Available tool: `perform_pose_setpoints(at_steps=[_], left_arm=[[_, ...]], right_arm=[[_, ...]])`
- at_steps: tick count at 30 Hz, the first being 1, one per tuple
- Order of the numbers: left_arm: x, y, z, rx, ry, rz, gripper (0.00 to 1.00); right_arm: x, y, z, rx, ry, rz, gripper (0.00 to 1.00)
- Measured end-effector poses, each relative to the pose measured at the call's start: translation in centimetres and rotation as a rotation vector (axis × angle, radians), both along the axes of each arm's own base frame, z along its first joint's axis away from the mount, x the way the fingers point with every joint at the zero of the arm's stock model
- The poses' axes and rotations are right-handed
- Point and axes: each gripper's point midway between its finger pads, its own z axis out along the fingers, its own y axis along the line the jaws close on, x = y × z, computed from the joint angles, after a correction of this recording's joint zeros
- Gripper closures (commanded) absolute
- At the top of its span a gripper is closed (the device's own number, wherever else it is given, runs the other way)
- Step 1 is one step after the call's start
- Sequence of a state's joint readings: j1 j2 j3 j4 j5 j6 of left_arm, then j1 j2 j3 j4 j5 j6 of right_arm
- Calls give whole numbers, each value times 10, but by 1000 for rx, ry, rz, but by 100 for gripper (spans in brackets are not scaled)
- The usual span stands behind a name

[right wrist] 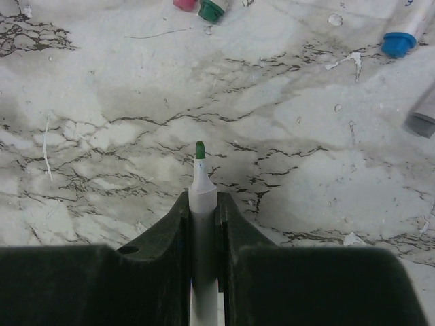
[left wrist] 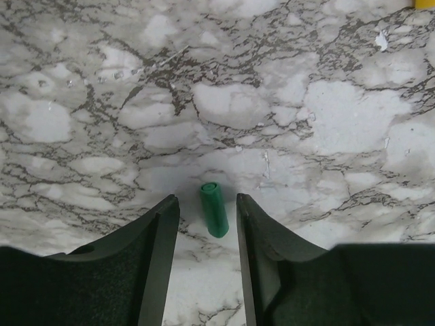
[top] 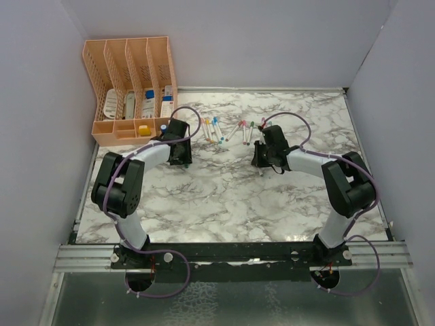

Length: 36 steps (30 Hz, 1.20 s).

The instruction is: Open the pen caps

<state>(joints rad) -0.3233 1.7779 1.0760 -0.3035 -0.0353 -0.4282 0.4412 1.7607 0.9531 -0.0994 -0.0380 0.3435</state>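
Note:
A small green pen cap (left wrist: 214, 209) lies loose on the marble table, just beyond and between the tips of my left gripper (left wrist: 206, 198). That gripper stands open and neither finger touches the cap. My right gripper (right wrist: 203, 195) is shut on a thin white pen barrel (right wrist: 202, 178), whose bare green tip pokes out past the fingers. In the top view the left gripper (top: 180, 155) and right gripper (top: 262, 157) hang low over the table's middle. Behind them lie several capped pens (top: 214, 130). A blue cap (right wrist: 397, 42) on its white barrel shows at the right wrist view's top right.
An orange desk organiser (top: 132, 88) with several slots stands at the back left, close to the left arm. A second cluster of pens (top: 246, 129) lies behind the right gripper. Pink (right wrist: 184, 4) and green (right wrist: 213, 9) pen ends sit at the right wrist view's top edge. Walls enclose the table.

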Motion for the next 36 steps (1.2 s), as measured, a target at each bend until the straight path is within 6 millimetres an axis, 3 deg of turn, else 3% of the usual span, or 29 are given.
perform_pose_setpoints(at_steps=[4,7,14,17,21,24,26,32,34,36], left_arm=[[-10,7,5,16,5,17,42],[-12,10,21,12,-32,30,37],[-4,8,96,-69,-237,62,36],[-6,8,115,-97,-290,72,33],[-12,10,116,-111,-298,84,24],[-18,11,106,-108,-275,91,16],[-21,12,101,-109,-262,97,2],[-26,13,101,-124,-271,110,1],[-26,13,110,-138,-299,112,1],[-25,12,118,-154,-329,116,1]], right_arm=[[4,4,0,4,-5,-1,95],[5,4,0,8,-6,-6,90],[9,1,0,-10,-16,-45,87],[9,-1,0,-17,-20,-51,62],[12,0,2,-11,-33,-55,40],[15,2,4,-4,-45,-56,38],[15,2,4,-3,-48,-56,37],[16,2,7,-3,-51,-55,22],[13,0,10,-14,-46,-56,12],[14,-5,19,-31,-54,-67,8]])
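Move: The green cap lies loose on the table between and just under the left fingertips, about 2 cm below the hand. From that hand, the orange marker's middle is some 17 cm ahead and 7 cm right; the blue bottle is about 17 cm ahead and 10 cm left. The uncapped pen is in the right fingers, its middle about 1 cm back and 1 cm down. The green marker lies some 15 cm ahead and 2 cm left of the right hand, and the blue-ended marker 15 cm ahead and 5 cm right. Bring the left gripper up off the green cap, about 12 cm in all with a brief dip near the top, easing back 2 to 3 cm, spreading the fingers wide and tilting them some 20 degrees outward. Edge the right gripper about 1 cm forward, staying low with the pen, then open, let go of the pen on the table and start rising, about 2 cm. ##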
